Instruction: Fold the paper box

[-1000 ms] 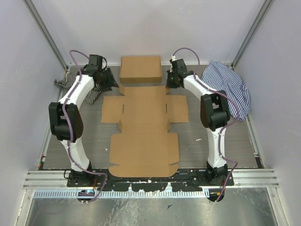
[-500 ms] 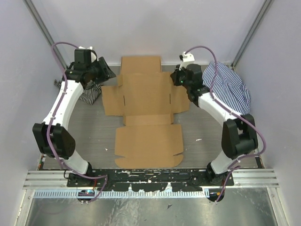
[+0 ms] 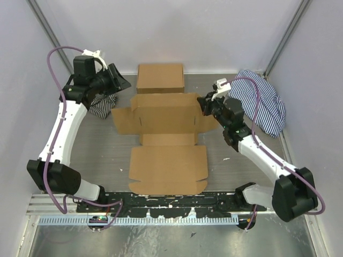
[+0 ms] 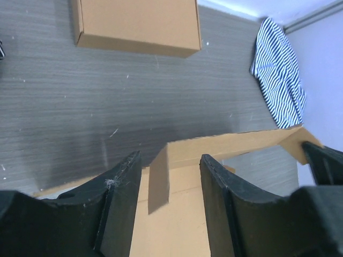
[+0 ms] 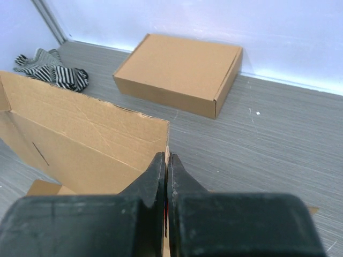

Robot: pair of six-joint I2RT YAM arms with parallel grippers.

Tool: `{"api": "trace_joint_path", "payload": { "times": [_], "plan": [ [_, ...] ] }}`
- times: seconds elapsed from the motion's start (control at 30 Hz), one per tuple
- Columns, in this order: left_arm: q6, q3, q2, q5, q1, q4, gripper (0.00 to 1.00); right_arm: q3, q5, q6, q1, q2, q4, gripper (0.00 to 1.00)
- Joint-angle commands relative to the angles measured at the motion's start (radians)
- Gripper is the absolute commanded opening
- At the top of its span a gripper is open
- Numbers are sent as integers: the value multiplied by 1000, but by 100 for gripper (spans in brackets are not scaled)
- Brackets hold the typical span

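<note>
The paper box point(image 3: 169, 168) lies as a brown die-cut sheet in the middle of the table, its rear panel point(image 5: 80, 134) tilted up off the surface. My right gripper point(image 5: 167, 159) is shut on that panel's right-hand edge, and in the top view the right gripper point(image 3: 204, 104) sits at the sheet's right flap. Over the sheet's left end my left gripper point(image 3: 122, 84) stands open. In the left wrist view a small upright tab point(image 4: 159, 179) shows between the left gripper point(image 4: 170, 160) fingers, touching neither.
A closed low cardboard box point(image 3: 159, 78) stands at the back, just behind the sheet. One striped cloth point(image 3: 262, 101) lies at the back right, another striped cloth point(image 3: 100, 105) at the back left under my left arm. Walls close in on three sides.
Both arms have swung outward. The right gripper has drawn the sheet's right edge up, raising the rear panel. The sheet has slid back a little toward the closed box.
</note>
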Motion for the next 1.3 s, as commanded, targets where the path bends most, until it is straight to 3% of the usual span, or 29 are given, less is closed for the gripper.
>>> {"api": "trace_joint_path", "payload": {
  "times": [0.0, 0.53, 0.6, 0.77, 0.87, 1.07, 1.27],
  "plan": [
    [60, -42, -4, 36, -11, -74, 54, 2, 3, -19, 25, -89, 21, 3],
    [142, -72, -12, -15, -85, -204, 48, 77, 21, -35, 68, -124, -173, 5],
    [145, -77, -11, -36, -84, -224, 43, 85, 25, -34, 70, -125, -195, 6],
    [138, -98, -35, -44, -87, -206, 13, 159, 28, -27, 71, -106, -310, 12],
    [144, -100, -36, -35, -91, -207, 0, 210, 24, -25, 71, -82, -389, 15],
    [152, -129, -60, -39, -112, -198, 0, 368, 98, 36, 71, -11, -619, 35],
    [177, -230, -163, -63, -144, -77, 0, 504, 144, 70, 71, 33, -829, 41]
  ]
}}
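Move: Below the open left hand lies the raised far panel's top left corner, about 7 cm down, 2 cm back and 3 cm to the right. From that hand the closed box lies some 18 cm ahead, 11 cm right and 28 cm down, and the flat front panel about 25 cm back, 13 cm right and 30 cm down. Shut on the raised panel's right corner, the right hand has the left corner some 24 cm to its left, level ahead and in height. Sinking about 8 cm and drawing back some 7 cm, the left hand tips a little downward, shuts its fingers on the raised panel's left corner and keeps pulling it back. The right hand holds the other corner while easing back about 3 cm, then opens partway and lets go, rising slightly and tipping down some 15 degrees. ##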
